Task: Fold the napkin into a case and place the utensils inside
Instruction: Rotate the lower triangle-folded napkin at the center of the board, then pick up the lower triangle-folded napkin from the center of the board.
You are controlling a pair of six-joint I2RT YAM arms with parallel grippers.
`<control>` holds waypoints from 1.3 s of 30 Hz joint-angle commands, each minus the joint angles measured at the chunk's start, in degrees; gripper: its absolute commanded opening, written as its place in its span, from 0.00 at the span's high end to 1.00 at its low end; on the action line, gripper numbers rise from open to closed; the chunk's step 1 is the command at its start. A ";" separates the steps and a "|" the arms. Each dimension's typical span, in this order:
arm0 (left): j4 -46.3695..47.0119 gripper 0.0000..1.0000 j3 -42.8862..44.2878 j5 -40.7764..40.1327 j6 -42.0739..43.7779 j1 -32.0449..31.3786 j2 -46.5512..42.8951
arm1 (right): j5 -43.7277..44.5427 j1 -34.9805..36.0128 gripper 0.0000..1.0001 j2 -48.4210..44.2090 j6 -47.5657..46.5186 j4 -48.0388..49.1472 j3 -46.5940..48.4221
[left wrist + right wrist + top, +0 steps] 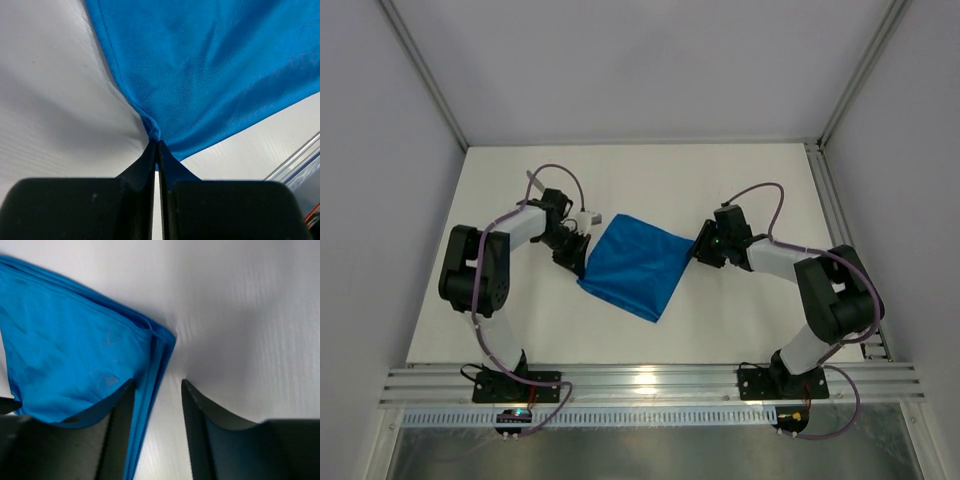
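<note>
The bright blue napkin (pixel 635 265) lies folded in layers as a rough tilted square in the middle of the white table. My left gripper (pixel 576 256) is at its left corner. In the left wrist view the jaws (pixel 156 143) are shut on a pinched bunch of the napkin (pixel 210 75). At the napkin's right corner sits my right gripper (pixel 701 248). In its wrist view it (pixel 158 383) stands open, with the layered edge of the napkin (pixel 75 350) lying between the fingers, close to the left finger. The end of a utensil shows behind my left arm.
A metal rail (pixel 828 200) runs along the table's right side and another rail (pixel 650 382) crosses the near edge by the arm bases. Grey enclosure walls stand on the left, right and back. Bare white tabletop (pixel 650 180) lies behind the napkin.
</note>
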 commanded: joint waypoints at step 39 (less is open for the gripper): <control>9.62 0.23 -24.77 -21.35 48.26 -21.61 -23.38 | -21.35 -0.27 0.94 24.05 -13.61 -4.90 31.18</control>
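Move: The right hand, half open, has the napkin's right corner about 4 cm ahead, 2 cm to its left and 1 cm below; the near corner lies some 18 cm back and 10 cm left. The left hand already pinches the left corner; from it the near corner is about 12 cm back and 20 cm right, the far corner 17 cm ahead and 10 cm right. Right fingers pinch the right corner, swinging forward-left about 11 cm; left drags back, releases, hops back turning clockwise. ##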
